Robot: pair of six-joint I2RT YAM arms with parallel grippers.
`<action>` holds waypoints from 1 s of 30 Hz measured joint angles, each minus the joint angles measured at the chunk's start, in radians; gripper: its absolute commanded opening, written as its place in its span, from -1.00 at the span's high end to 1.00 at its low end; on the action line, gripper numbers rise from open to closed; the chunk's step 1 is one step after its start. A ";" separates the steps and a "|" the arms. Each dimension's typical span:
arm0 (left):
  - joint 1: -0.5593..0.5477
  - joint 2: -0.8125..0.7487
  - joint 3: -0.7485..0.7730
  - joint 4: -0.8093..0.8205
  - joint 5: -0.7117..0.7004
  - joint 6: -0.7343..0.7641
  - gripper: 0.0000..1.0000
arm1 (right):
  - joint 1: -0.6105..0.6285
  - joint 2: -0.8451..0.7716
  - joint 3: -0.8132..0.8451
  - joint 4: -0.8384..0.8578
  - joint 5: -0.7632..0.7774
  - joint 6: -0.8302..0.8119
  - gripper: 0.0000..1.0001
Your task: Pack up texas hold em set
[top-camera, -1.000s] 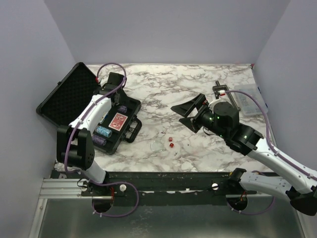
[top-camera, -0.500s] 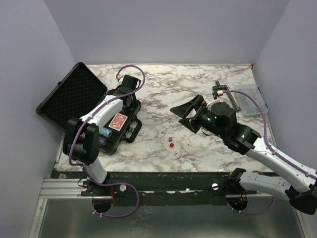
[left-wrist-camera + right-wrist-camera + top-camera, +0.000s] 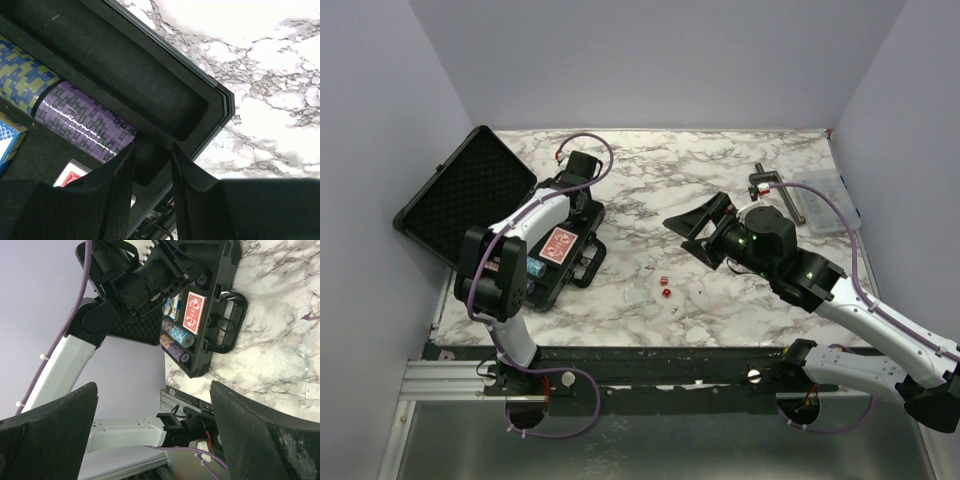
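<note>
The black case lies open at the left, its foam lid tilted back. Its tray holds a red card deck and chip stacks. My left gripper hovers over the tray's far right corner. Its narrowly open jaws hold nothing, and a purple chip stack and a blue-yellow stack lie beside them. Two red dice sit on the marble. My right gripper hangs wide open and empty above the table, facing the case.
A clear plastic box and a dark T-shaped clamp rest at the back right. A faint clear disc lies on the marble near the case handle. Lilac walls enclose the table.
My left arm has shifted slightly over the tray's far right corner, and its jaws have narrowed. The right arm has barely moved.
</note>
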 measured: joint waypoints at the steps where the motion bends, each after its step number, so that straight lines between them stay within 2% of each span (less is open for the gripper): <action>1: 0.006 0.004 0.000 0.003 0.002 -0.001 0.32 | 0.000 0.000 0.000 0.000 0.000 0.000 -0.92; 10: 0.035 0.014 0.005 0.026 0.024 -0.004 0.31 | 0.000 0.000 0.000 0.000 0.000 -0.009 -0.92; 13: 0.039 0.014 0.009 0.026 0.033 -0.005 0.25 | 0.000 0.000 0.000 0.000 0.000 -0.016 -1.00; 16: 0.043 0.014 0.010 0.030 0.045 -0.007 0.09 | 0.000 -0.002 -0.002 0.000 0.000 -0.026 -1.00; 22: 0.043 -0.024 -0.016 0.056 0.082 -0.013 -0.49 | 0.000 -0.009 -0.010 0.000 0.003 -0.071 -1.00; 24: 0.046 -0.090 -0.042 0.050 0.080 -0.006 -0.66 | 0.000 -0.009 -0.010 -0.001 0.010 -0.097 -1.00; 30: 0.050 -0.297 -0.059 0.047 0.091 0.011 -0.87 | 0.000 0.009 0.006 -0.032 0.035 -0.214 -1.00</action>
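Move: The left fingertips, about a third open, are in the case at the near right end of the purple chip roll, whose middle lies some 6 cm left and 2 cm ahead, about 1 cm lower. The green-yellow chip roll continues about 13 cm left and 5 cm ahead. The empty slot is roughly 8 cm ahead and 5 cm left, the red card deck 6 cm back and 6 cm left. From the right hand, the purple roll is some 28 cm left, 9 cm ahead and 20 cm below. The left fingers nudge the purple roll forward-left about 1 cm, then open wide and rise some 10 cm clear. ##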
